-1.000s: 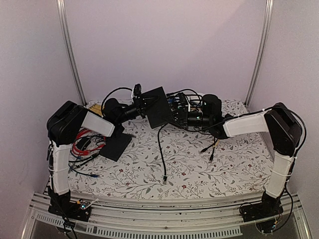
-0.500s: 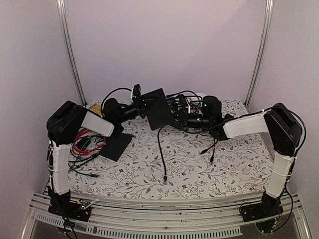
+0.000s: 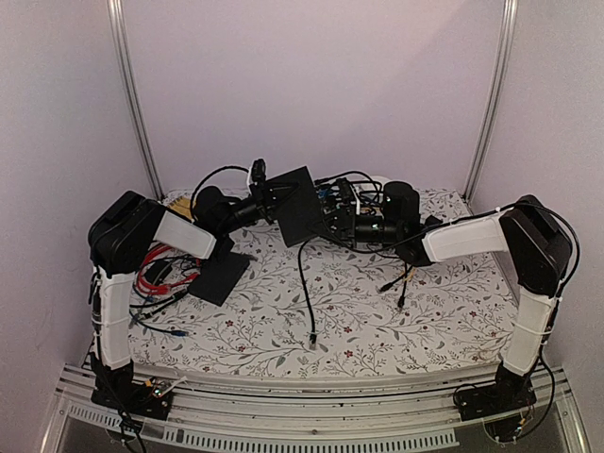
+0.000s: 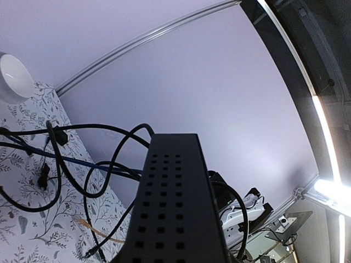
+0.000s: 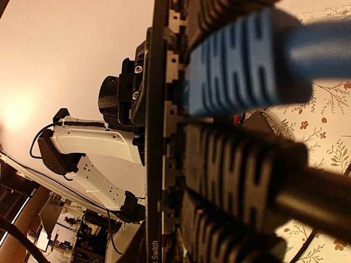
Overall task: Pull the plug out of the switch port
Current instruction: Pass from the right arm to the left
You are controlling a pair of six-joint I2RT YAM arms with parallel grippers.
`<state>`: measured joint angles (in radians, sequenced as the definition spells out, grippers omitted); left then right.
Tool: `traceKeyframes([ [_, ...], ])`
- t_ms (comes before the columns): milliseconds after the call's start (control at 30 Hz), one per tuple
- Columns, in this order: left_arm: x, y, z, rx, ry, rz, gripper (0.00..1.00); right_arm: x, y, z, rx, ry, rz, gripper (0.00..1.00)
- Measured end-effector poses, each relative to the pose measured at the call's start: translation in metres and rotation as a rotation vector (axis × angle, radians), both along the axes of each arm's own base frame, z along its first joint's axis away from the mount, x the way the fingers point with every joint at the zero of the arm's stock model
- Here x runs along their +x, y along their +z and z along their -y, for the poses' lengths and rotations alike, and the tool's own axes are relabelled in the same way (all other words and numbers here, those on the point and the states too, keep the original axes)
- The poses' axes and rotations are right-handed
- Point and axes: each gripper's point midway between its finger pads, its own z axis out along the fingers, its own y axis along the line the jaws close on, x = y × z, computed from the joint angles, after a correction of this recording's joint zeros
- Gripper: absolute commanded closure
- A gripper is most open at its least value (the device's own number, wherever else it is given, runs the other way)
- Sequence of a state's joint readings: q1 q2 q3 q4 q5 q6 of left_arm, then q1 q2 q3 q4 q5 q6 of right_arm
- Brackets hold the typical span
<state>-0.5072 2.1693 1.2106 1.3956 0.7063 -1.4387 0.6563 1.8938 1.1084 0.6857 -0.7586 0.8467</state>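
The switch (image 3: pixel 302 203) is a flat black box held tilted above the back of the table. My left gripper (image 3: pixel 273 198) is shut on its left edge. In the left wrist view its vented side (image 4: pixel 175 208) fills the lower middle and hides my fingers. My right gripper (image 3: pixel 351 225) is at the socket edge. In the right wrist view the port row (image 5: pixel 155 137) runs upright. A blue plug (image 5: pixel 241 66) sits in one socket. Below it a ribbed black plug (image 5: pixel 241 181) sits in another, very close, and the right gripper is shut on it. The right fingers are hidden.
A thin black slab (image 3: pixel 219 276) lies at the left beside red cables (image 3: pixel 156 274). A loose black cable (image 3: pixel 307 293) trails toward the front. Orange and black leads (image 3: pixel 396 278) lie near the right forearm. A white bowl (image 4: pixel 13 76) stands at the back.
My left gripper has closed on the switch's edge. The right gripper has stayed still at the socket side. The switch stays tilted in the same place.
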Motion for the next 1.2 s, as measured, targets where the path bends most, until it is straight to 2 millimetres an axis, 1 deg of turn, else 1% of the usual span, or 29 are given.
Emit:
traceKeyframes([
  [67,0.000,0.001,-0.001,-0.002,-0.001,0.001,1.00,0.000,0.001,0.000,0.002,-0.001,0.002,0.97],
  [133,-0.001,0.001,-0.001,-0.003,-0.003,0.003,1.00,0.000,0.001,0.000,0.002,-0.001,0.003,0.92],
  [167,-0.001,0.001,-0.001,-0.004,-0.004,0.003,1.00,0.000,0.001,0.000,0.002,-0.001,0.004,0.86],
  [267,-0.001,0.003,-0.002,-0.007,-0.004,0.007,1.00,0.000,0.001,0.000,0.003,-0.001,0.007,0.65],
  [333,0.000,0.003,-0.003,-0.011,-0.004,0.004,1.00,0.000,0.003,-0.001,0.005,-0.002,0.023,0.54],
  [400,0.000,0.003,-0.005,-0.010,-0.014,-0.001,1.00,-0.002,0.007,-0.001,0.012,0.000,0.038,0.47],
  [433,0.000,0.003,-0.005,-0.011,-0.016,-0.003,1.00,-0.003,0.010,0.000,0.015,0.000,0.047,0.45],
  [533,0.000,0.004,-0.007,-0.014,-0.022,-0.004,1.00,-0.005,0.017,0.003,0.025,-0.004,0.065,0.42],
  [667,-0.003,0.003,-0.007,-0.014,-0.031,-0.001,1.00,-0.008,0.019,0.007,0.026,-0.014,0.071,0.40],
  [933,-0.005,-0.010,-0.009,0.001,-0.028,-0.038,1.00,-0.016,0.012,0.019,0.009,-0.051,0.053,0.39],
  [1067,-0.003,-0.015,-0.011,-0.001,-0.006,-0.059,1.00,-0.020,0.012,0.028,0.009,-0.083,0.050,0.39],
  [1200,0.004,-0.019,-0.015,-0.001,0.025,-0.081,1.00,-0.024,0.018,0.036,0.029,-0.115,0.061,0.41],
])
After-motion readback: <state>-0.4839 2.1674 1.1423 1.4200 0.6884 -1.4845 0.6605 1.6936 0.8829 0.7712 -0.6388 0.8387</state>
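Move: The switch is held between both hands, its middle some 4 cm to the left of the right hand point and 5 cm farther out; from the left hand it lies about 4 cm to the right and 3 cm back, roughly level with both. The blue plug stands about 8 cm ahead of the right hand and 2 cm to its right, with a black plug about 2 cm nearer the robot than the blue one. The switch passes wholly to the left hand, which keeps its grip and gives way about 2 cm down and slightly left, its wrist tipping some 5 degrees. The right fingers open from the switch's near end; that hand lifts about 2 cm as they part, then draws off to the right and back about 4 cm, turning slightly clockwise. ##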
